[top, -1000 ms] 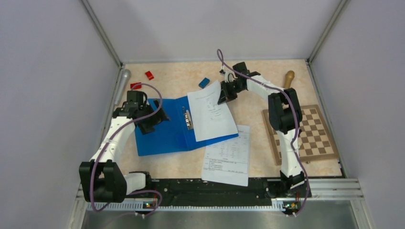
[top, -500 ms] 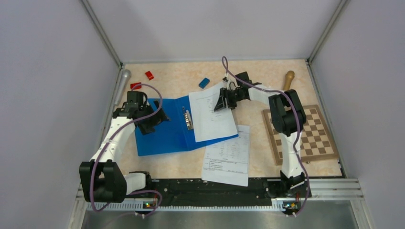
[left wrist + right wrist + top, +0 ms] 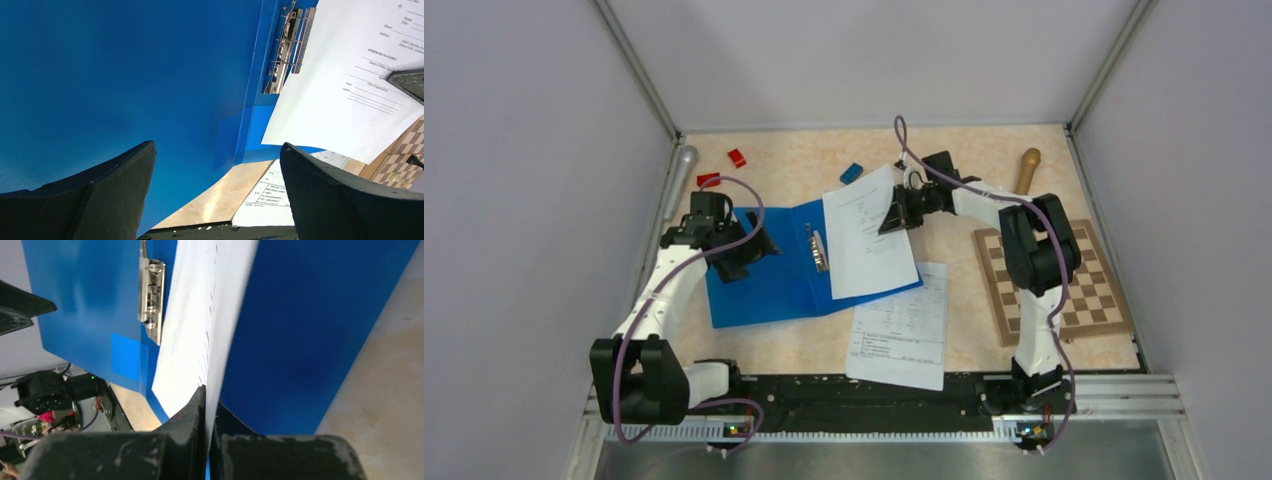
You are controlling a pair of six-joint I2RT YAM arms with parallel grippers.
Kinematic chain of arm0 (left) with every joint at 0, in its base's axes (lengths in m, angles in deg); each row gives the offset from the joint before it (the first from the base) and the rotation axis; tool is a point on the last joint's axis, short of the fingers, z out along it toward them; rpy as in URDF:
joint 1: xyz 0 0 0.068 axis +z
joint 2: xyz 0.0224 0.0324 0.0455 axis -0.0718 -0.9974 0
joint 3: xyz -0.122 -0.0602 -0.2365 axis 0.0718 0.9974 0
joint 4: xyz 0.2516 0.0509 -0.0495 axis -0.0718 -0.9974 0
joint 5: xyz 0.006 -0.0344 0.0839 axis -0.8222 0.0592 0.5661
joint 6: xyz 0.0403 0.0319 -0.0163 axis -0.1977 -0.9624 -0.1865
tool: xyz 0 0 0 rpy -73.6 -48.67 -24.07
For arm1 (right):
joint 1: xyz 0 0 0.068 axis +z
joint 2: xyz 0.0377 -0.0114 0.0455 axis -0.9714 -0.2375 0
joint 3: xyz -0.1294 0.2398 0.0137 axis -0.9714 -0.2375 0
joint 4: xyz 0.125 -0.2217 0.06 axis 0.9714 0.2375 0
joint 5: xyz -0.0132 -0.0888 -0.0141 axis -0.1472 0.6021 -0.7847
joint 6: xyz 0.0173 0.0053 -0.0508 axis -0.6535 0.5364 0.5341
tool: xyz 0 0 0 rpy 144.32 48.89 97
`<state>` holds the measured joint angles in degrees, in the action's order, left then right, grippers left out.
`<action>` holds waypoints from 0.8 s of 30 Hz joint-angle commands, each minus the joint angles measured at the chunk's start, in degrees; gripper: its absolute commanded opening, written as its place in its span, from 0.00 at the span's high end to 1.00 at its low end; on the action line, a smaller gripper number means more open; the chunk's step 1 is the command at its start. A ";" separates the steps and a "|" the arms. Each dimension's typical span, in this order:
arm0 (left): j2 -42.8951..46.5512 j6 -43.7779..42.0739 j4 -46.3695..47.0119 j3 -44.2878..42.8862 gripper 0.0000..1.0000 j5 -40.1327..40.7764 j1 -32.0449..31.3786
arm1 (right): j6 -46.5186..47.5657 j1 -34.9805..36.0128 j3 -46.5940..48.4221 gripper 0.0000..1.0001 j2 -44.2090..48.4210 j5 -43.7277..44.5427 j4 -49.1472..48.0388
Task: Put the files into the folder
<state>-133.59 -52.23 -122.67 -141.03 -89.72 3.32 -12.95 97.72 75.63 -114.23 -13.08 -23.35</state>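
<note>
The blue folder [image 3: 769, 275] lies open on the table, its metal clip [image 3: 819, 250] at the spine. One of the files, a white printed sheet [image 3: 864, 245], rests on the folder's right half. My right gripper [image 3: 897, 213] is shut on that sheet's far right edge. In the right wrist view the fingertips [image 3: 206, 392] pinch the sheet [image 3: 192, 320], which stands lifted above the folder [image 3: 310, 315] beside the clip [image 3: 151, 290]. Another sheet [image 3: 902, 325] lies on the table in front of the folder. My left gripper [image 3: 742, 250] hangs open over the folder's left half [image 3: 125, 75], holding nothing.
A wooden chessboard [image 3: 1064, 280] lies at the right, with a wooden handle [image 3: 1028, 165] behind it. A small blue block [image 3: 852, 172], two red blocks [image 3: 737, 157] and a silver cylinder [image 3: 679, 172] sit at the back left. Walls enclose three sides.
My right gripper has shifted slightly nearer along the sheet's right edge and grips it there; the sheet has turned a little. The left arm has not moved.
</note>
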 commanded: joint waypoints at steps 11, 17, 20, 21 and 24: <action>1.09 -0.44 1.36 0.74 0.01 -0.49 0.27 | -1.64 -0.39 1.50 1.00 8.89 -14.32 -7.00; 0.75 -0.45 1.53 0.94 0.01 -0.64 0.23 | -2.72 -0.43 -0.60 1.00 10.55 -17.30 -9.91; 0.75 -0.37 1.58 0.91 0.01 -0.61 0.26 | -4.79 -0.40 -1.02 1.00 8.86 -17.71 -12.32; 0.72 -0.39 1.58 0.90 0.01 -0.58 0.27 | -6.27 -0.43 -1.47 1.00 8.08 -17.95 -13.99; 0.65 -0.36 1.63 0.92 0.01 -0.56 0.25 | -13.92 -0.39 -3.50 1.00 4.75 -19.74 -24.05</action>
<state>-133.59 -52.21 -122.65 -140.60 -89.74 3.32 -18.89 97.50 74.02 -106.32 -29.61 -34.54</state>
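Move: The right hand already pinches the right long edge of the first file over the folder's right half; the folder's metal clip, where the file belongs, lies about 15 cm to this hand's left, 4 cm back and 4 cm below. The second file lies some 22 cm back and 2 cm to its right, the blue block about 12 cm ahead and 8 cm to its left, both roughly 4 cm lower. From the left hand, the clip is some 12 cm right, 4 cm ahead and 9 cm below. With its fingers kept shut on the file's right edge, the right hand lifts the file about 10 cm, mostly straight up from the folder's right half, quickly at first and then easing to a stop, with only a small drift left and back. As it rises the wrist tilts some 20 degrees, bringing the left-pointing fingers up nearer to level and swinging them slightly counter-clockwise. ##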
